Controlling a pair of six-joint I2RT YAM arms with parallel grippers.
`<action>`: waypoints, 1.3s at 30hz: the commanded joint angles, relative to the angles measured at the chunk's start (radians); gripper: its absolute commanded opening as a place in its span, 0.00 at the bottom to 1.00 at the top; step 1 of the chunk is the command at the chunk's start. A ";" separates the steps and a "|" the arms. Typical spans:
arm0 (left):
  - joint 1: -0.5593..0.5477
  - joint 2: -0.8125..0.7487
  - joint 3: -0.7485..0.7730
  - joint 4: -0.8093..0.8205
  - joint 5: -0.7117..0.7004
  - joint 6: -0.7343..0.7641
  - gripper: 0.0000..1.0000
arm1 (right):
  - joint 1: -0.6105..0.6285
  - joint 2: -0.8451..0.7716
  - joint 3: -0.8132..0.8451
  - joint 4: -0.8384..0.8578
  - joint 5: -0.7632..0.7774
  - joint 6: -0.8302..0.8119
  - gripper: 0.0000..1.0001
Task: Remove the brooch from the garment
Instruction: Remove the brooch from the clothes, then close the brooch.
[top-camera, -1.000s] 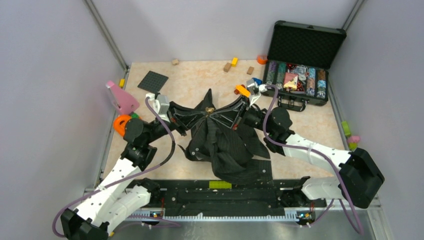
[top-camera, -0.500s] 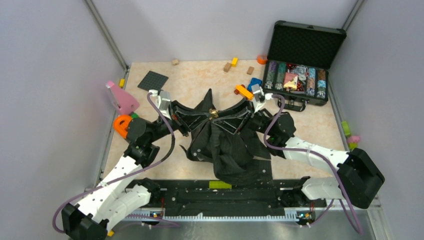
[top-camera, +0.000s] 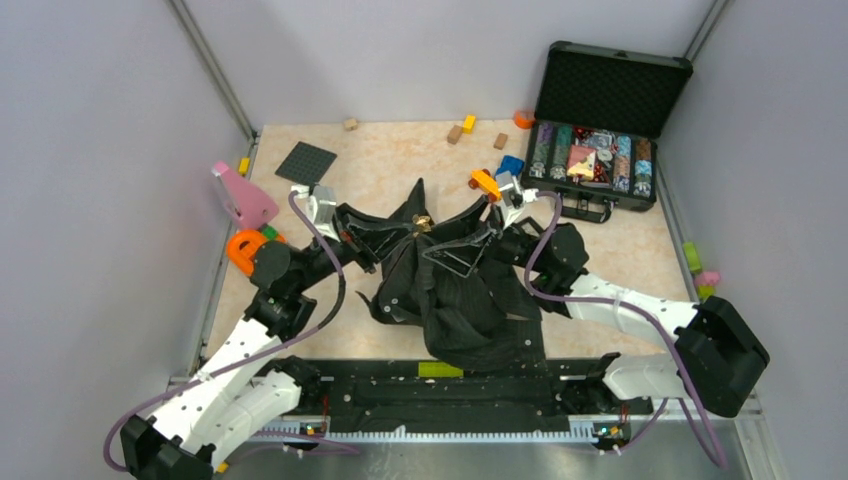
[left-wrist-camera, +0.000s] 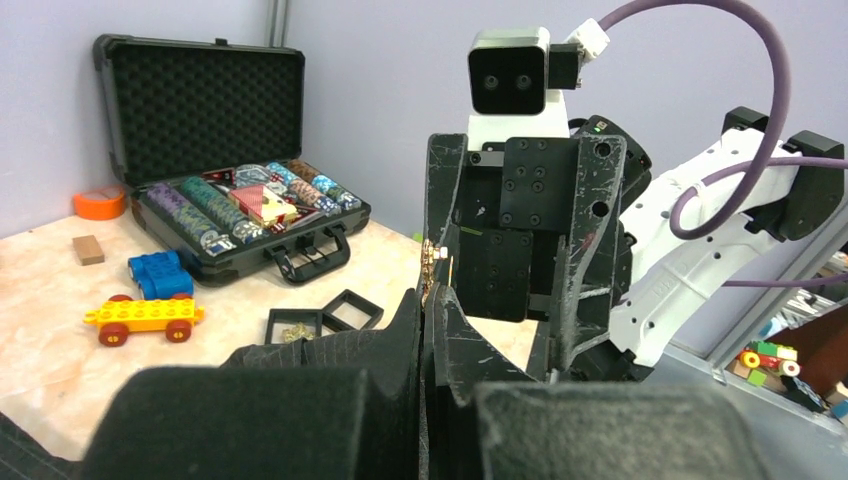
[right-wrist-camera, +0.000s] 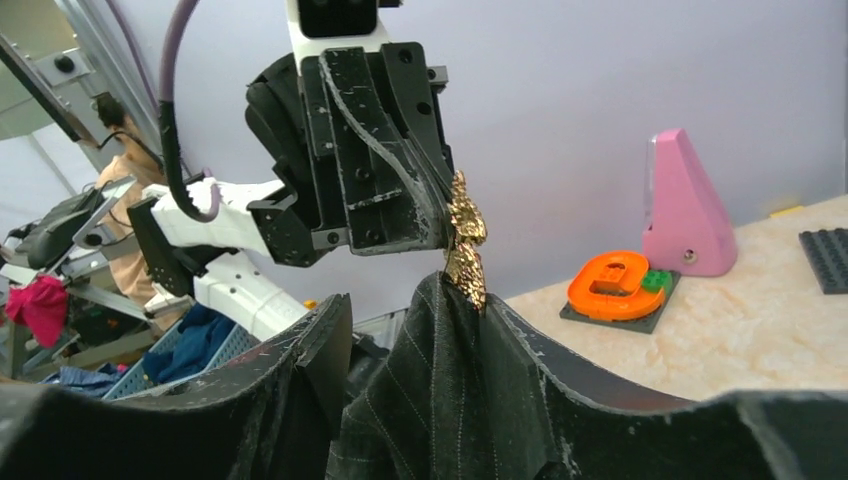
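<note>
The gold brooch (right-wrist-camera: 465, 236) (top-camera: 422, 221) is pinched at the tip of my left gripper (top-camera: 414, 226) (left-wrist-camera: 429, 300), which is shut on it. A peak of the dark pinstriped garment (top-camera: 462, 300) (right-wrist-camera: 450, 380) still hangs from the brooch's lower end, lifted off the table. My right gripper (top-camera: 446, 250) (right-wrist-camera: 420, 310) faces the left one with its jaws open. The raised fabric stands between its fingers and lies against the right one. In the left wrist view the brooch (left-wrist-camera: 432, 268) glints just past my closed fingertips.
An open black case (top-camera: 600, 150) of chips stands at the back right. A yellow-orange toy car (top-camera: 484, 183) and a blue block (top-camera: 510, 163) lie near the right wrist. A pink wedge (top-camera: 240, 195), an orange ring (top-camera: 243, 247) and a dark baseplate (top-camera: 305, 162) are on the left. Small black square boxes (left-wrist-camera: 322, 318) lie near the case.
My right gripper has opened and let go of the fabric it pinched beside the brooch. The stretched cloth has slackened. The left gripper keeps its hold.
</note>
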 joint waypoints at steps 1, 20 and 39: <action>0.001 -0.029 0.004 0.041 -0.079 0.045 0.00 | 0.027 0.002 -0.017 -0.038 -0.007 -0.038 0.42; -0.020 -0.066 0.079 -0.312 -0.233 0.457 0.00 | -0.038 -0.167 0.010 -0.289 0.117 -0.057 0.00; -0.031 -0.060 0.131 -0.413 -0.605 0.467 0.00 | -0.084 -0.076 0.069 -0.499 0.162 -0.131 0.00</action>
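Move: The brooch is already pinched in the shut left fingertips, about 1 cm ahead of that hand point, 2 cm to its right and 1 cm above; the garment fold right under it is level ahead, 3 cm right and 2 cm below. For the open right hand that fold lies about 1 cm ahead and 1 cm below, between its fingers, and the brooch 2 cm ahead, 3 cm left, 2 cm up. The yellow toy car is roughly 23 cm ahead, 11 cm right and 27 cm below. Down and a little forward, the right hand shuts its fingers on the garment fold just under the brooch, keeps sinking, rises briefly with a tug to the right, then draws down again, ending about 5 cm lower and 4 cm farther out. The left keeps its hold on the brooch and, after a short stay, sinks, then carries it forward and left, away from the fold, some 10 cm in all, its fingers swinging counter-clockwise about 25 degrees while its left side rolls up. ##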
